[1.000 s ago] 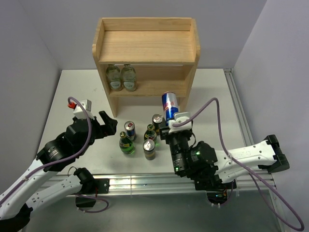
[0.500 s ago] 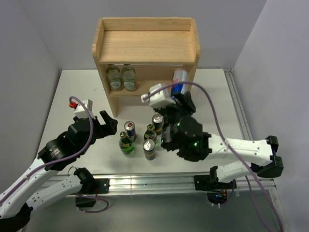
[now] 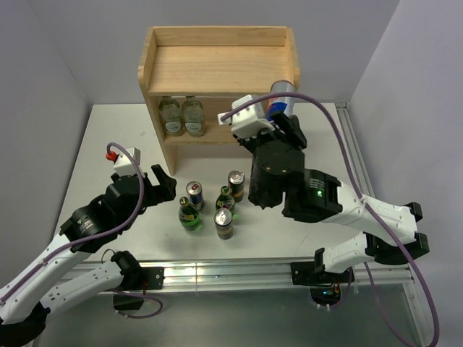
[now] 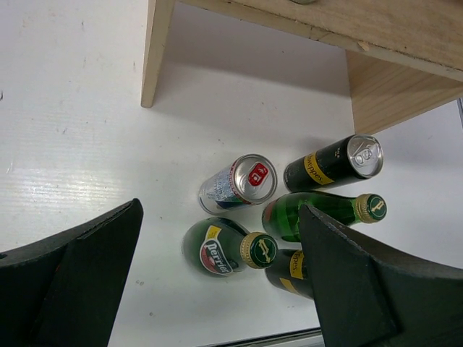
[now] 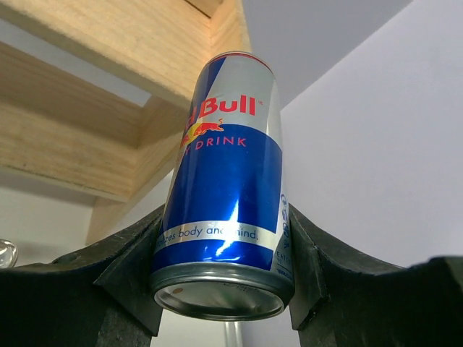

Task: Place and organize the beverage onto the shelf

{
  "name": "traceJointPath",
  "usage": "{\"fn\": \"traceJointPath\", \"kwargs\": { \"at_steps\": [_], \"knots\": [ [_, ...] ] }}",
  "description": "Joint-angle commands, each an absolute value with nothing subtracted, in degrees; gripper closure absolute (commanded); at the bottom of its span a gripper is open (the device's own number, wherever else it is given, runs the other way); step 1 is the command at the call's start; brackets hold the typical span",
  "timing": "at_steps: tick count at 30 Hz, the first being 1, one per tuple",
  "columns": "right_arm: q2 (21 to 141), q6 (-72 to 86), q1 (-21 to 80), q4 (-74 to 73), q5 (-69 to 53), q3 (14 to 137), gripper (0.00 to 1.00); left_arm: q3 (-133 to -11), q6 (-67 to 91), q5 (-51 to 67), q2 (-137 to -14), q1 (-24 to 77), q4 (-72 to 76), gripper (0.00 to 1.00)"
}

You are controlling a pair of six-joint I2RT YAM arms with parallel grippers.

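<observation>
My right gripper [image 3: 278, 110] is shut on a slim blue-and-silver can [image 3: 282, 91], held upright in the air by the right side of the wooden shelf [image 3: 217, 71], about level with its top board. The right wrist view has the can [image 5: 228, 181] clamped between both fingers [image 5: 126, 278], with the shelf [image 5: 101, 108] to the left. On the table stand another slim can [image 3: 194, 194], two black cans [image 3: 236, 181] [image 3: 223, 223] and two green bottles [image 3: 226, 196] [image 3: 189, 214]. My left gripper [image 3: 157, 185] hangs open left of them. From the left wrist I look down on the slim can [image 4: 239, 184] and a green bottle [image 4: 224, 247].
Two clear pale glass bottles [image 3: 182, 116] stand on the left of the shelf's lower board. The shelf's leg [image 4: 155, 54] shows above the drinks in the left wrist view. Grey walls close in behind and to the right; the table's metal rail [image 3: 217, 273] runs along the near edge.
My right arm has carried the blue-and-silver can up and away from the table, from in front of the shelf to beside its top right corner. The left arm has barely moved.
</observation>
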State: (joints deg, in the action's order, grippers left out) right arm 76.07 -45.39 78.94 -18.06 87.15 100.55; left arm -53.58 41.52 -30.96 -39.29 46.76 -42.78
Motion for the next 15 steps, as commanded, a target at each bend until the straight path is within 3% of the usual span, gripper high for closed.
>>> {"fn": "traceJointPath", "kwargs": {
  "at_steps": [1,6,11,15],
  "knots": [
    [77.6,-47.7,79.8,-17.9,85.5,101.4,1.0,-53.9,42.5,-32.3,-39.8,47.0,-42.7,0.04],
    [77.8,-43.8,82.0,-20.7,71.4,99.8,1.0,-53.8,42.8,-32.9,-39.7,47.0,-42.9,0.04],
    [79.8,-17.6,87.1,-47.5,46.1,123.9,1.0,-54.1,43.2,-34.0,-39.6,47.0,-43.5,0.04],
    [81.9,2.7,86.9,-58.8,45.8,130.6,1.0,-54.0,43.8,-34.4,-39.4,47.0,-43.9,0.04]
  ]
}}
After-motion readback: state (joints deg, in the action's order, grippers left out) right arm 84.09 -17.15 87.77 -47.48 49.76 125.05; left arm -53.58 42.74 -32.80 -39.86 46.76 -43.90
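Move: The right hand, holding the Red Bull can, is in front of the shelf's right side; the middle of the upper board lies about 22 cm ahead, 14 cm left and 12 cm below. The two clear bottles on the lower board are some 20 cm ahead, 28 cm left and 28 cm lower. From the idle left hand, the upper board's middle is about 22 cm ahead, 14 cm right and 12 cm above. Still gripping the Red Bull can, the right hand sweeps 13 cm left and 6 cm back, swinging counter-clockwise some 45 degrees. ##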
